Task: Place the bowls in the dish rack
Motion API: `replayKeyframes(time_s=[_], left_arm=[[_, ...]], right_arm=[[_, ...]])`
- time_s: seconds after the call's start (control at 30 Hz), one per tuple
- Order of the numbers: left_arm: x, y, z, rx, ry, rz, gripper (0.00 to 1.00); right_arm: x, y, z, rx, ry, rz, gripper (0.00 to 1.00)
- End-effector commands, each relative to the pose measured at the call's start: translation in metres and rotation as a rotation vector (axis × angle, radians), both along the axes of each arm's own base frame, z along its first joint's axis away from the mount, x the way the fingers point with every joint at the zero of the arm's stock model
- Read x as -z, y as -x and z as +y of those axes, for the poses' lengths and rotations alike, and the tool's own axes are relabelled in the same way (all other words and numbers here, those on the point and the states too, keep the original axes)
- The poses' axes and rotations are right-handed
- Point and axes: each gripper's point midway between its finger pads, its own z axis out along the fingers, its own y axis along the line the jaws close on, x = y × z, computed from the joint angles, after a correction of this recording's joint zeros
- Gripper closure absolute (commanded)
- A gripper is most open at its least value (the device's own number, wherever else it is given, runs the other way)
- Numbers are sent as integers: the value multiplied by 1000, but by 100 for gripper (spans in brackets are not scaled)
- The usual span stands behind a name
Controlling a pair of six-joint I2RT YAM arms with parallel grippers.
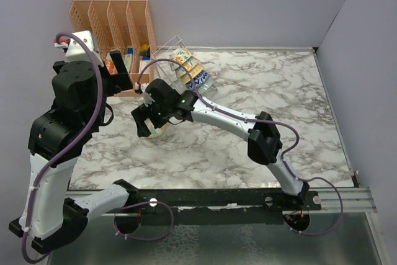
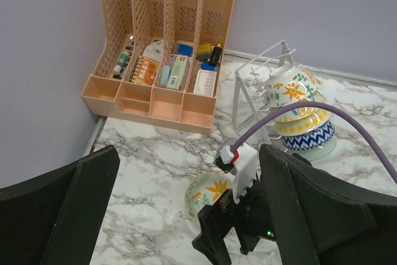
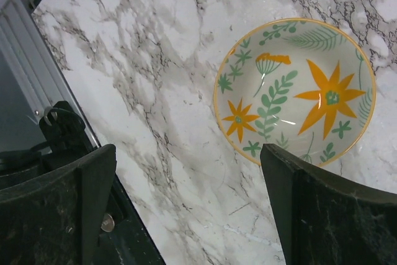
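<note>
A cream bowl (image 3: pixel 294 91) with orange flowers and green leaves sits upright on the marble table (image 3: pixel 155 60). My right gripper (image 3: pixel 186 209) hovers just above it, open, with nothing between its fingers; the bowl lies beyond the fingertips. From above, the same bowl (image 1: pixel 159 132) peeks out under the right gripper (image 1: pixel 147 123). The wire dish rack (image 2: pixel 253 85) holds several bowls leaning together: a cream flowered one (image 2: pixel 288 88), a yellow one (image 2: pixel 304 119) and a blue-patterned one (image 2: pixel 308 136). My left gripper (image 2: pixel 186 215) is open and empty, raised near the rack's left.
An orange slotted organizer (image 2: pixel 167 41) with small items stands against the back wall, left of the rack. Walls close the left, back and right sides. A metal rail (image 3: pixel 25 60) runs along the near table edge.
</note>
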Motion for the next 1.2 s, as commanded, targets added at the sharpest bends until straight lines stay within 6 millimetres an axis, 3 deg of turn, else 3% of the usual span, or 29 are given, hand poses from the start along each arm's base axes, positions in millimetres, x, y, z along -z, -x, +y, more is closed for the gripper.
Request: replayKeyframes(time_s=[0.0, 0.27, 0.4, 0.63, 0.77, 0.93, 1.1, 1.17], left_arm=[[-3, 7, 8, -25, 11, -16, 1], [1, 2, 2, -8, 11, -11, 1], [0, 2, 2, -7, 2, -9, 1], [4, 1, 1, -6, -8, 3, 1], [6, 0, 2, -7, -19, 11, 1], [8, 0, 4, -16, -31, 17, 1], [9, 1, 6, -25, -40, 18, 1], [9, 1, 6, -25, -39, 15, 1]], right_arm=[[-5, 3, 3, -72, -19, -24, 1], [15, 20, 19, -133, 9, -17, 1], [24, 18, 23, -126, 15, -14, 2], [61, 18, 24, -158, 126, -91, 6], [72, 10, 24, -143, 168, -162, 20], [85, -4, 16, -138, 233, -237, 29], [91, -11, 8, -142, 279, -284, 58], [91, -10, 6, -145, 280, -286, 62]])
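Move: The last bowl lies about 5 cm ahead of my right hand, level with it left to right, and some 11 cm below. The dish rack with the loaded bowls stands farther out, roughly 23 cm ahead and 14 cm to this hand's right, about 6 cm lower; the orange organizer is about 28 cm ahead and 14 cm to its left, about level in height. From my raised left hand, the bowl is about 5 cm ahead, 6 cm right and 44 cm down. I sink my right hand about 8.5 cm to the near rim of the last bowl, easing back and a little left by some 2 cm on the way, then forward again by about as much. My fingers tip some 15 degrees steeper downward and close from wide open to less than half, one inside the bowl and one outside, the rim between them but not yet plainly pinched. ##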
